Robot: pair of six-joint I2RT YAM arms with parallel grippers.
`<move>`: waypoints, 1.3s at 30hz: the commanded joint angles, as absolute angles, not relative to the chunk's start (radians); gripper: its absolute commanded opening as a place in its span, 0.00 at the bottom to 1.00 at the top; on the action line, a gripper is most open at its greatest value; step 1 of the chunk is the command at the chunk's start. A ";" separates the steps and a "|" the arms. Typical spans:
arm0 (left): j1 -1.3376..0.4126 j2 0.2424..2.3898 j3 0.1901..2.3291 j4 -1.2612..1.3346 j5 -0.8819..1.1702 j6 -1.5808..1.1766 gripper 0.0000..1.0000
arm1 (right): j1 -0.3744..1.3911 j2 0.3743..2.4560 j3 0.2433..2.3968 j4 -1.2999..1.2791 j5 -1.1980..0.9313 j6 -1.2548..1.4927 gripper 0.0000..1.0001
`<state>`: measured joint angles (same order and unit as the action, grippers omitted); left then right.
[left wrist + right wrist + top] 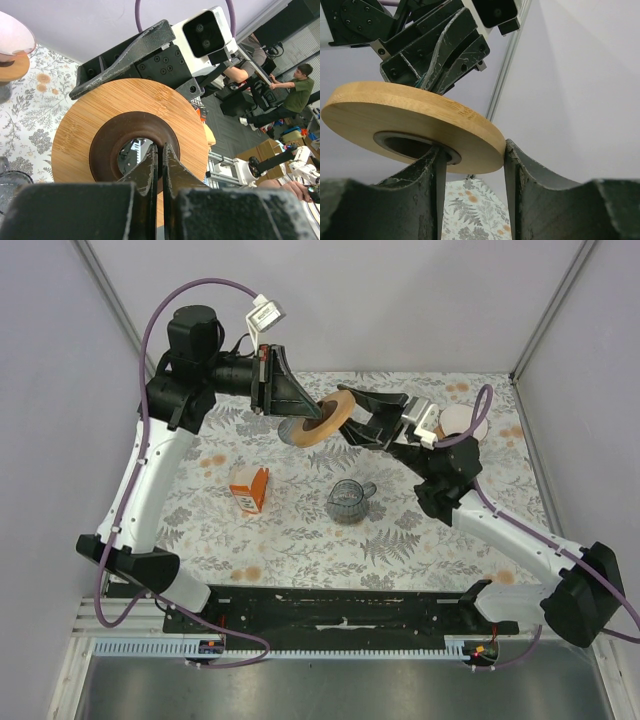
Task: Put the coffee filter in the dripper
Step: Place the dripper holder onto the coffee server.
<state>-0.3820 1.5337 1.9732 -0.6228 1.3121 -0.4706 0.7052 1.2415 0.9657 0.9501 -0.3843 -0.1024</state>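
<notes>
The dripper point(335, 416), a wooden orange ring with a dark centre hole point(127, 150), hangs tilted in the air over the back of the table. My left gripper point(318, 412) point(160, 147) is shut on the inner lip of that hole. From the right, my right gripper point(350, 418) point(472, 147) straddles the ring's wall: one finger reaches up into the hole, the other touches the outer edge point(500, 145), and a small gap still shows at the inner finger. A pale rounded shape that may be the coffee filter point(462, 423) point(12, 35) rests on a wooden disc at the back right.
An orange-and-white paper packet point(250, 490) stands left of centre. A clear glass jug point(347, 502) sits mid-table. A dark grey ribbed cone point(293, 433) lies just under the raised ring. Grey walls close in the back and both sides.
</notes>
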 commanded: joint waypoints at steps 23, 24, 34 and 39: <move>-0.094 1.517 1.752 -0.739 0.589 -0.031 0.89 | 0.609 1.747 1.787 -1.058 -0.311 -0.143 0.00; -0.095 1.513 1.737 -0.742 0.580 -0.020 0.89 | 0.609 1.776 1.813 -1.095 -0.304 -0.143 0.00; -0.094 1.503 1.647 -0.755 0.601 0.032 0.88 | 0.612 1.943 1.911 -1.255 -0.227 -0.164 0.04; -0.094 1.519 1.657 -0.755 0.623 0.026 0.88 | 0.614 2.017 1.963 -1.261 -0.198 -0.179 0.09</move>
<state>-0.0914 1.5417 1.6478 -0.7704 0.6033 -0.0147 0.6094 1.9694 1.8954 -1.2251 -0.2310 -0.1623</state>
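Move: The dripper holder is held between both hands, high over the table, its middle about 4 cm left of and 2 cm nearer than the right hand. The coffee server stands some 42 cm below the right hand, about 4 cm to its right; from the left hand it is roughly 5 cm ahead, 5 cm right and 43 cm down. From the server, the glass cone is about 17 cm farther out and 11 cm left, the filter carton 21 cm left and 3 cm farther. The dripper holder comes free of the left fingers, which open wide as that hand withdraws forward, left and down. The right hand keeps its pinch on the wooden rim and carries the holder down about 32 cm and slightly right towards the coffee server, bowing forward before easing back, while the wrist swings over 100 degrees from fingers-up to fingers-down and slows just above the server. ##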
